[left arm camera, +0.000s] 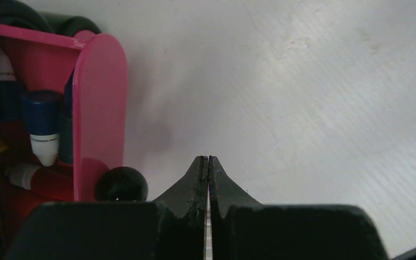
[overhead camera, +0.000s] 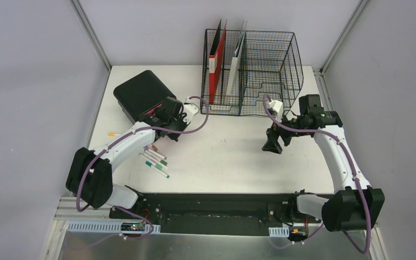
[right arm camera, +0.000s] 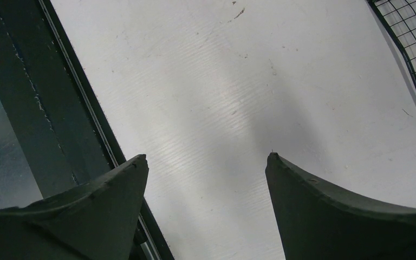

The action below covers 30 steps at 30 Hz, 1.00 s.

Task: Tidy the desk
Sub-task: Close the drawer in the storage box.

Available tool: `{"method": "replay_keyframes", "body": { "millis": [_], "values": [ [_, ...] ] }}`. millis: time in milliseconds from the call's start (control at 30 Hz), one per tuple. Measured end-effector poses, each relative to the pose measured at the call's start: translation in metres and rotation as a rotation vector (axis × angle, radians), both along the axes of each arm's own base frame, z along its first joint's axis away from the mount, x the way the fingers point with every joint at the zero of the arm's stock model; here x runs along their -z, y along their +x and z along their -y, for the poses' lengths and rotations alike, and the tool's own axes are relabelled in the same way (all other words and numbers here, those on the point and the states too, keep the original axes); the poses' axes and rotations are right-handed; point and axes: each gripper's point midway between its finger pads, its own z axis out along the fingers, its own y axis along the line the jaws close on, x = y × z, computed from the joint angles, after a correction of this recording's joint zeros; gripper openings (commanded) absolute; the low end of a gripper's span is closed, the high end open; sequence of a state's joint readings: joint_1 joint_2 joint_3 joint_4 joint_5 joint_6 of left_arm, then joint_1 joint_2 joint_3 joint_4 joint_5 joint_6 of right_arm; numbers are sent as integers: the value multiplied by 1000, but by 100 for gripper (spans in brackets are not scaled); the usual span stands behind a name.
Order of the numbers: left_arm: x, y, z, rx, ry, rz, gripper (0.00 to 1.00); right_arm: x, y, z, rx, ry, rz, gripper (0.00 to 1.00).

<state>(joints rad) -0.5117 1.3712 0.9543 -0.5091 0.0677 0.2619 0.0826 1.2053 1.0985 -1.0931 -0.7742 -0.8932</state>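
Note:
The white desk (overhead camera: 227, 157) carries several loose markers (overhead camera: 156, 160) near its left front. A black box (overhead camera: 140, 93) sits at the back left. In the left wrist view a pink case (left arm camera: 100, 108) holds blue-capped markers (left arm camera: 42, 116), with a black knob (left arm camera: 121, 184) at its foot. My left gripper (overhead camera: 169, 132) hangs just in front of the box. Its fingers (left arm camera: 208, 162) are shut with nothing between them, over bare desk (left arm camera: 303, 81). My right gripper (overhead camera: 272, 145) stands open (right arm camera: 206, 157) above the desk (right arm camera: 222, 81) right of centre and holds nothing.
A black wire-mesh rack (overhead camera: 271, 70) stands at the back centre with a red folder (overhead camera: 215, 65) and grey-white folders (overhead camera: 236, 62) upright in it. Its corner (right arm camera: 411, 43) shows in the right wrist view. A yellow-tipped pen (overhead camera: 114, 134) lies by the left edge. Grey walls surround the desk.

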Motion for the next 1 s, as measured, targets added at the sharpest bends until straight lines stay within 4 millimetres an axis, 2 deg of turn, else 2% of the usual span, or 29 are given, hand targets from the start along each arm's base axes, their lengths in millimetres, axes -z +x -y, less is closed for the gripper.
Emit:
{"method": "replay_keyframes", "body": {
  "millis": [167, 400, 600, 833, 1000],
  "values": [
    [17, 8, -20, -55, 127, -8, 0, 0, 0, 0, -1, 0, 1, 83],
    [16, 16, -30, -97, 222, 31, 0, 0, 0, 0, -3, -1, 3, 83],
    [13, 26, -46, -176, 302, 72, 31, 0, 0, 0, -3, -1, 3, 83],
    [11, 32, -57, -234, 363, 101, 53, 0, 0, 0, -3, -1, 3, 84],
    [11, 32, -59, -238, 374, 102, 61, 0, 0, 0, -4, -1, 4, 84]
  ]
}}
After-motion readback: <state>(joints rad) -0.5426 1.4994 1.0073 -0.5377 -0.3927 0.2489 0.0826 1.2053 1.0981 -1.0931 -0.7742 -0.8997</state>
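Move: The open drawer's front is just ahead and left of the left hand, roughly 3 cm forward and 4 cm left, a few centimetres below it. The storage box stands behind that, about 12 cm ahead and 10 cm left; the loose markers lie some 10 cm back, 9 cm left and 9 cm below. From the right hand the drawer is about 41 cm left, 10 cm ahead and 10 cm lower. Shut fingers of the left hand push the drawer in, left and forward about 7 cm, tilting, then half open. ##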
